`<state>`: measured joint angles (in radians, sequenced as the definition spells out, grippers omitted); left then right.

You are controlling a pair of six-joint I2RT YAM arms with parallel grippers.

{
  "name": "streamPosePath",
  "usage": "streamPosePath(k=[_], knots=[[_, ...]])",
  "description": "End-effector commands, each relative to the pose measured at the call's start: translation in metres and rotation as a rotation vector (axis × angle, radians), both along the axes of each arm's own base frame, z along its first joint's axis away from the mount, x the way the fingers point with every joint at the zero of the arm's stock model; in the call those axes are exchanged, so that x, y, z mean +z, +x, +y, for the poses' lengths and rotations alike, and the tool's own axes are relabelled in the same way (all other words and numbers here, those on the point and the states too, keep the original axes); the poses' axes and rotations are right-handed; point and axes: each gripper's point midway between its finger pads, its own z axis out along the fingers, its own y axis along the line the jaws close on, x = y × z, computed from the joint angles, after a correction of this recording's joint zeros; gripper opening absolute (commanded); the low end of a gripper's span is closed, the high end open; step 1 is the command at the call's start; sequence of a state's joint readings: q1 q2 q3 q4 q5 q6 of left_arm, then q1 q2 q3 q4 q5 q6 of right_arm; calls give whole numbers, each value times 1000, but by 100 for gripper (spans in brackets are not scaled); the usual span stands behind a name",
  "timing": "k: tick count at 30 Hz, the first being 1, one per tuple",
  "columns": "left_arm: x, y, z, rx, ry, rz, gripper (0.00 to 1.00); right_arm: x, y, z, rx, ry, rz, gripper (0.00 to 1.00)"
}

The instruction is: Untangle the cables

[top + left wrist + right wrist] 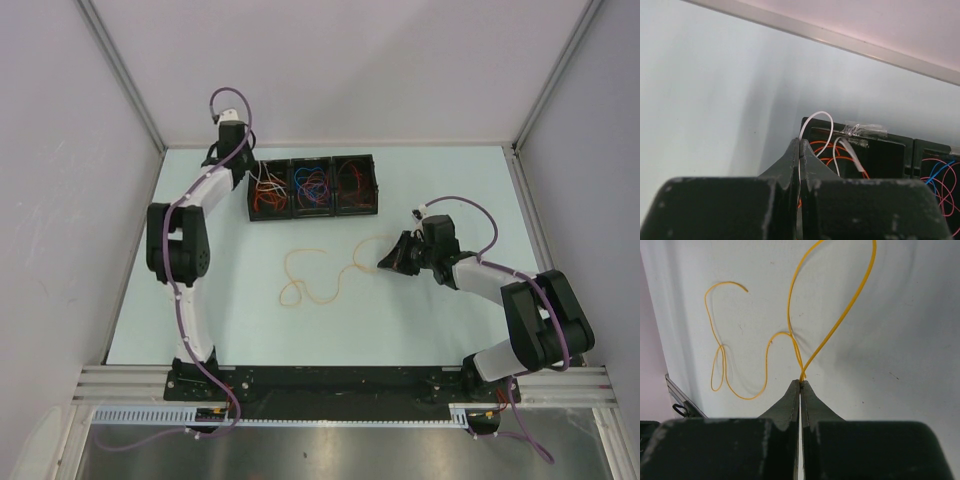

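A yellow cable (318,272) lies in loose curls on the table, and my right gripper (385,263) (800,382) is shut on a doubled bend of the yellow cable (840,320) at its right end. At the tray's left compartment, my left gripper (250,178) (799,142) is shut on a thin white cable (820,114) that arches up over the compartment wall. Orange cables (840,150) lie tangled under it. Blue and red cables (312,185) (940,175) fill the middle compartment, and red-orange cables (353,180) fill the right one.
The black three-compartment tray (330,213) stands at the back centre of the table. A strip of clear tape (865,130) sticks to the rim of its left compartment. Walls and a metal frame close in the table at the back and both sides.
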<state>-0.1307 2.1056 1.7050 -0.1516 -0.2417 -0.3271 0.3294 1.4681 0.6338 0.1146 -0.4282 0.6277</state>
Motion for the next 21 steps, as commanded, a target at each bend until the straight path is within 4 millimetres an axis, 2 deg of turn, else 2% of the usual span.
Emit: streamPosePath(k=[1, 2, 5, 11, 16, 21], knots=[[20, 6, -22, -42, 19, -121, 0, 1, 4, 1, 3, 16, -19, 0], [28, 6, -31, -57, 12, -159, 0, 2, 4, 1, 3, 16, -21, 0], [10, -6, -40, -63, -4, -141, 0, 1, 4, 1, 4, 16, -17, 0], [2, -8, -52, -78, 10, -157, 0, 1, 4, 1, 4, 20, -16, 0], [-3, -9, -51, -69, 20, -158, 0, 1, 4, 1, 6, 21, -18, 0], [10, -9, -52, -79, 32, -169, 1, 0, 4, 1, 11, 24, -16, 0]])
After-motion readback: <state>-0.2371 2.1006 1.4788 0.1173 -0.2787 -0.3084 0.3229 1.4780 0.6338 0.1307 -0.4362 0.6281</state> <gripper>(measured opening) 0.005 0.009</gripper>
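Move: The left hand holds the white cable above the box's left wall. The middle of the left compartment, where the orange-red cable lies, is about 5 cm to its right, 3 cm back and 11 cm below. The middle compartment is roughly 16 cm right, also 3 cm back. From the right hand, which pinches the yellow cable, the left compartment lies some 23 cm ahead, 27 cm left and 3 cm lower. Left hand sweeps its pinched white cable about 5 cm right and down over the left compartment, then rises slightly. ##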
